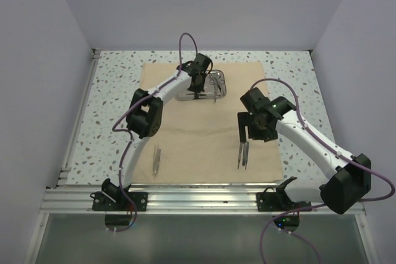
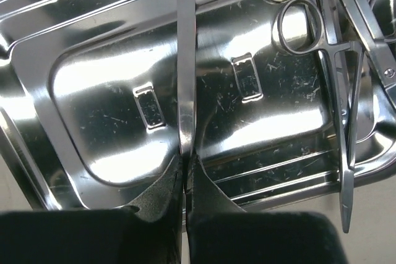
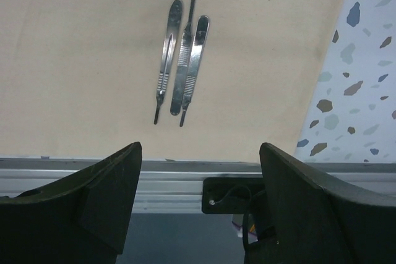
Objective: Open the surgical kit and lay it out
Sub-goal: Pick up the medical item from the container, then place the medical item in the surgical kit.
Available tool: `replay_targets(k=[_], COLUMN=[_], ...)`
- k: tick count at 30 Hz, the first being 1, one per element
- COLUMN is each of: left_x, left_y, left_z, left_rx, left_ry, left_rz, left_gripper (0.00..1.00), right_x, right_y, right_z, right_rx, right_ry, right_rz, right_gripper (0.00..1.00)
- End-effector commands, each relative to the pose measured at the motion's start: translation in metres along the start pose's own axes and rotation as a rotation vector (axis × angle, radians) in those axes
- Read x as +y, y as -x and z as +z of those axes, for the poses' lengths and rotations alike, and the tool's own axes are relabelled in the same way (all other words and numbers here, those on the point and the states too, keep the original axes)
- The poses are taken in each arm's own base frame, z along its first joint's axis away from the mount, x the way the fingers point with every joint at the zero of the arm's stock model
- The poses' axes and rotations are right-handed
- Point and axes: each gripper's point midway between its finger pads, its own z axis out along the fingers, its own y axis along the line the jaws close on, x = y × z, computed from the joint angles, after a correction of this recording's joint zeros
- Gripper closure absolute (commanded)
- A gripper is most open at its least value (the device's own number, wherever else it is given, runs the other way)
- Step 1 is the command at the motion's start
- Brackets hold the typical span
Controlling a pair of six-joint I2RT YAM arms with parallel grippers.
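Observation:
The beige cloth wrap lies spread flat on the table. On its far part stands the shiny steel tray. My left gripper reaches down into the tray and is shut on a slim flat silver instrument that stands on edge. Ring-handled scissors and forceps lie at the tray's right end. My right gripper hovers open with nothing between its fingers, above three slim silver instruments lying side by side on the cloth.
Two more silver instruments lie on the cloth's near left. An aluminium rail runs along the table's near edge, with the arm mounts on it. Speckled tabletop shows right of the cloth. White walls enclose the table.

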Motion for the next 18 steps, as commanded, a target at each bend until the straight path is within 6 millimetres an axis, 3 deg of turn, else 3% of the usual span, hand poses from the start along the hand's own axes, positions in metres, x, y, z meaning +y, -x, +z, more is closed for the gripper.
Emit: replay_targets(k=[1,5,7,8,9,10,11,12,13,14,15,16,17,18], left_x=[0.012,0.024,0.033,0.038,0.041,0.047,0.052,0.058,0.059,0.065,0.071,0.075,0.077,0.081], left_y=[0.028,0.061,0.062,0.066,0.061,0.036,0.035,0.001,-0.014,-0.020,-0.062,-0.078,-0.088,-0.127], left_z=[-0.041,-0.094,-0.123,-0.147,-0.155,-0.151,-0.176,-0.168,-0.173,-0.194,-0.186,-0.190,-0.205,-0.200], left_rx=[-0.067,-0.166,-0.182,-0.210,-0.211,-0.157,-0.187,-0.121,-0.102,-0.124,-0.040,-0.019,-0.034,0.041], left_ry=[0.016,0.041,0.053,0.046,0.046,0.056,0.046,0.059,0.049,0.044,0.069,0.078,0.067,0.081], left_rz=[0.016,0.020,0.018,0.010,0.010,0.024,0.009,0.026,0.031,0.015,0.039,0.038,0.007,0.027], left_gripper=[1.00,1.00,1.00,1.00,1.00,1.00,1.00,1.00,1.00,1.00,1.00,1.00,1.00,1.00], right_x=[0.008,0.015,0.021,0.024,0.027,0.033,0.036,0.041,0.050,0.055,0.063,0.072,0.078,0.084], right_y=[0.014,0.023,0.035,0.040,0.045,0.060,0.067,0.073,0.093,0.103,0.110,0.133,0.143,0.153], right_z=[-0.003,0.002,0.002,0.002,0.007,0.002,0.003,0.012,0.003,0.002,0.013,0.000,0.002,0.001], right_rx=[-0.038,-0.044,-0.069,-0.076,-0.067,-0.096,-0.100,-0.081,-0.127,-0.137,-0.112,-0.164,-0.169,-0.180], right_ry=[0.028,0.043,0.059,0.062,0.054,0.066,0.067,0.059,0.079,0.088,0.084,0.108,0.112,0.121], right_rz=[0.024,0.011,0.001,-0.015,-0.028,-0.030,-0.046,-0.059,-0.059,-0.067,-0.080,-0.074,-0.083,-0.087], right_gripper=[0.19,0.19,0.19,0.19,0.19,0.19,0.19,0.20,0.19,0.19,0.19,0.19,0.19,0.19])
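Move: The left fingers, already shut on the medical item in the tray, have the laid pair of slim instruments about 29 cm back and 16 cm to the left, some 2 cm lower; the ringed clamps lie 4 cm ahead and 8 cm right. From the open right hand those clamps lie roughly 34 cm ahead, 9 cm left and 11 cm below; three laid scalpel handles lie 4 cm ahead, 12 cm below. Lift the left gripper straight out of the tray with the medical item still pinched, then sweep it back and left towards the laid pair, ending about 14 cm higher, 14 cm back and 10 cm left, speeding up. Meanwhile send the empty, wide-open right gripper forward and left towards the clamps in the tray, touching nothing. ##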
